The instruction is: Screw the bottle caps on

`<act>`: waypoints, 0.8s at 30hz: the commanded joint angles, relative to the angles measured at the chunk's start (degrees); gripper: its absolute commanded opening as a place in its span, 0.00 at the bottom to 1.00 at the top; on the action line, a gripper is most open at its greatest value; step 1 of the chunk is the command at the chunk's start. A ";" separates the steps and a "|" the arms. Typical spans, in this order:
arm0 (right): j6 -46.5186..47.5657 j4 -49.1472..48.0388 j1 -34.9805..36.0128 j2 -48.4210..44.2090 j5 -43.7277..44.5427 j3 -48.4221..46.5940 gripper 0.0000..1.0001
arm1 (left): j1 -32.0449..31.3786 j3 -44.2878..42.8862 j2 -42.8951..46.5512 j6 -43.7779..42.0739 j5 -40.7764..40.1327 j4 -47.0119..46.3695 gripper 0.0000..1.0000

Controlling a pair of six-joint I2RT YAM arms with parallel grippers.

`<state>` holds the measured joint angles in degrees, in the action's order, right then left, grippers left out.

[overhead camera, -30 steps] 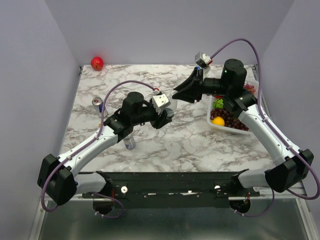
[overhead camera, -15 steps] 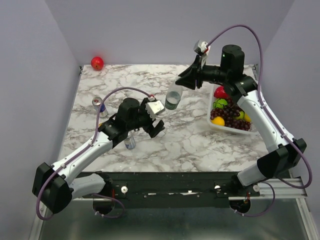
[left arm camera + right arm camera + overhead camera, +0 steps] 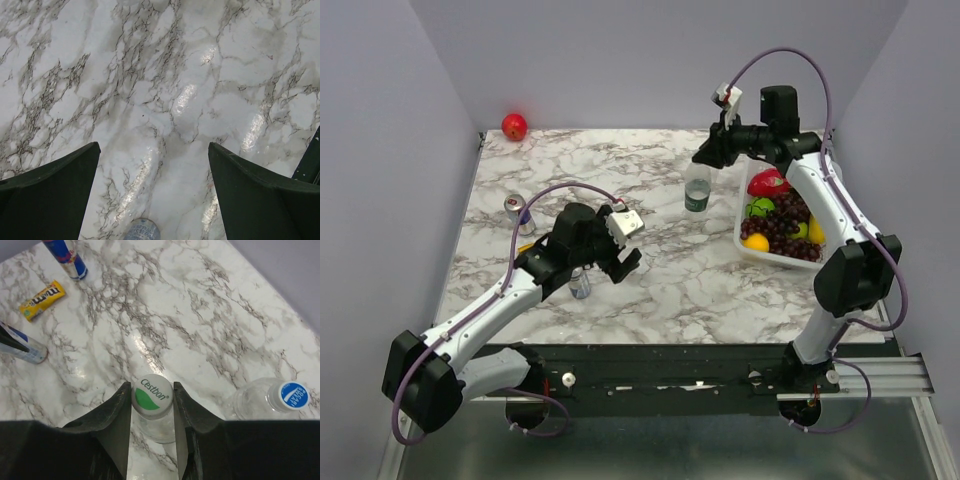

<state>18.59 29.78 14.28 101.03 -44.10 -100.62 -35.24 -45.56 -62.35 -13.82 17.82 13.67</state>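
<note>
A white bottle cap with a green mark (image 3: pixel 152 396) sits on the neck of a clear bottle with a dark green label band (image 3: pixel 697 190). My right gripper (image 3: pixel 151 390) is shut on that cap, one finger on each side. From above, the right gripper (image 3: pixel 708 155) is over the upright bottle near the table's back right; whether the base touches the marble I cannot tell. A second clear bottle (image 3: pixel 250 400) wearing a white and blue cap (image 3: pixel 292 394) stands just beside it, hidden under the arm from above. My left gripper (image 3: pixel 620 262) (image 3: pixel 152 145) is open over bare marble.
A clear tray of fruit (image 3: pixel 738 235) lies at the right edge. An upright drink can (image 3: pixel 515 208) and a yellow candy pack (image 3: pixel 42 300) are at the left. Another silver-blue can (image 3: pixel 580 285) sits under my left forearm. A red apple (image 3: pixel 514 126) rests in the far left corner.
My left gripper opened, let go of the bottle and drew back toward the near left. My right gripper carried the bottle by its cap to the right and farther back.
</note>
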 commanded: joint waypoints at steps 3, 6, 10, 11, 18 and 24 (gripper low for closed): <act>4.61 -1.92 -2.86 0.21 0.07 3.41 0.20 | 0.88 -1.63 -1.20 -1.55 0.81 2.15 0.99; 5.14 -3.06 -4.00 1.01 -1.69 4.37 0.20 | 1.05 -1.99 -1.90 -1.73 0.81 2.85 0.99; 5.40 -5.34 -4.79 1.45 -3.01 6.30 0.21 | 1.14 -2.95 -2.52 -2.34 0.81 3.47 0.99; 5.40 -5.69 -4.88 1.45 -3.27 6.75 0.21 | 1.14 -3.13 -2.69 -2.61 0.72 3.64 0.99; 4.62 -7.54 -5.58 1.18 -3.89 9.39 0.25 | 1.58 -3.31 -3.48 -3.05 0.54 3.64 0.99; 4.09 -8.51 -5.76 0.92 -3.63 11.14 0.30 | 1.58 -3.31 -3.57 -3.05 0.81 3.56 0.99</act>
<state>22.59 23.03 9.08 101.62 -46.89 -91.22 -34.06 -47.40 -65.65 -16.23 17.85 16.45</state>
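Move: The right hand holds the green-label Cestbon bottle upright by its neck, over the marble. Its standing spot on the table lies about 4 cm to the right, 2 cm ahead and some 26 cm below this hand. The blue-cap bottle stands about 10 cm ahead and 5 cm right, its middle 15 cm lower; the fruit basket is some 24 cm right, 2 cm ahead and 22 cm lower. From the left hand the spot is roughly 22 cm ahead and 18 cm right. Lower the right gripper about 5 cm while easing it some 3.5 cm to the right and slightly forward, bringing the held green-label bottle down towards the table on the near side of the blue-cap bottle. Finish the sideways part first, then go nearly straight down, slowing to a stop. Keep the fingers shut on the neck and the wrist steady. ##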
